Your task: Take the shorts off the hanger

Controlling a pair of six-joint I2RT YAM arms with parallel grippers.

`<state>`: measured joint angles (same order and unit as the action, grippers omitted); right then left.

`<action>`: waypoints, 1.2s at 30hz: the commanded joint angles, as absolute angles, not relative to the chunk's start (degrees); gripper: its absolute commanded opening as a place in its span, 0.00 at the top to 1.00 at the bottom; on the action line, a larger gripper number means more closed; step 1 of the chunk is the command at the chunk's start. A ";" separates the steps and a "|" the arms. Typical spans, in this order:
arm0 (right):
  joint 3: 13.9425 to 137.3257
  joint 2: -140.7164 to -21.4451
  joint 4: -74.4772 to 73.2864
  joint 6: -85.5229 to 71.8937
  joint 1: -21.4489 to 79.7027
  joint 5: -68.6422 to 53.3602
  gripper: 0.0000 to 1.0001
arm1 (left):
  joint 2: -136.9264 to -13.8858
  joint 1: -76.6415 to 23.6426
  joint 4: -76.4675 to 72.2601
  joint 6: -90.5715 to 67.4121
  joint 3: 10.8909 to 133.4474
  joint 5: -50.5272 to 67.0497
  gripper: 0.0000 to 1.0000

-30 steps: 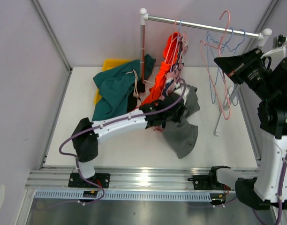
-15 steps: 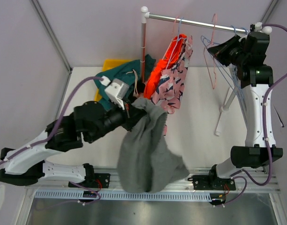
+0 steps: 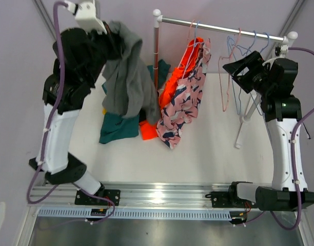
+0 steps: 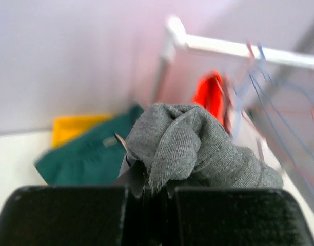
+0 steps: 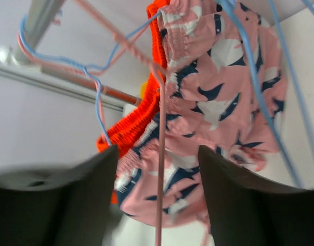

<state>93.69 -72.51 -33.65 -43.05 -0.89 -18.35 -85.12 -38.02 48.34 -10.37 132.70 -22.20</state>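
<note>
My left gripper [image 3: 110, 32] is raised high at the back left and is shut on the grey shorts [image 3: 125, 72], which hang down from it; in the left wrist view the bunched grey shorts [image 4: 198, 143] fill the shut jaws. Pink patterned shorts [image 3: 185, 100] and orange shorts [image 3: 178, 69] hang from a hanger on the rail [image 3: 218, 25]. Teal shorts [image 3: 117, 127] lie on the table. My right gripper [image 5: 159, 197] is open beside the clothes, with a pink hanger wire [image 5: 160, 169] running loose between its fingers.
Empty pink and blue hangers [image 3: 239, 56] dangle on the right part of the rail, close to my right wrist. The rack's post [image 3: 156, 56] stands at the back centre and its leg [image 3: 244, 123] at the right. A yellow object [image 4: 77, 128] lies behind the teal shorts.
My left arm has swung up and to the far left, lifting the grey shorts off the table. My right gripper has opened and shifted slightly down by the hangers.
</note>
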 commanded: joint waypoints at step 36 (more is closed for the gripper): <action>104.77 -77.07 -22.68 -38.23 14.06 -17.05 0.02 | -81.14 -26.28 31.56 -15.12 88.25 -9.58 0.01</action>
<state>104.49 -75.55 -24.95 -39.16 12.23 -20.82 -89.08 -27.29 35.18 -13.61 90.61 -11.29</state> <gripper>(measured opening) 0.985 0.993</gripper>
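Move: The left hand holds the grey shorts high up; the heap of teal shorts over the yellow bin, where they are to go, lies about 18 cm ahead, 2 cm left and roughly 47 cm below. The rack's left post foot is some 16 cm ahead and 11 cm right of that hand. From the right hand, the blue hanger carrying the patterned shorts is about 8 cm ahead, 13 cm left and 5 cm higher; the bare pink hanger is 3 cm ahead, straight in line, between its fingers. Forward and slightly left, then steeply down over the bin goes the left hand, tipping its fingers down some 35 degrees and opening wide on the way to let go of the grey shorts; it then draws back about 12 cm, starting to rise. The right hand opens wider, eases back and down clear of the pink hanger, then climbs and swings left towards the patterned shorts' hanger, fingers tilting up. ##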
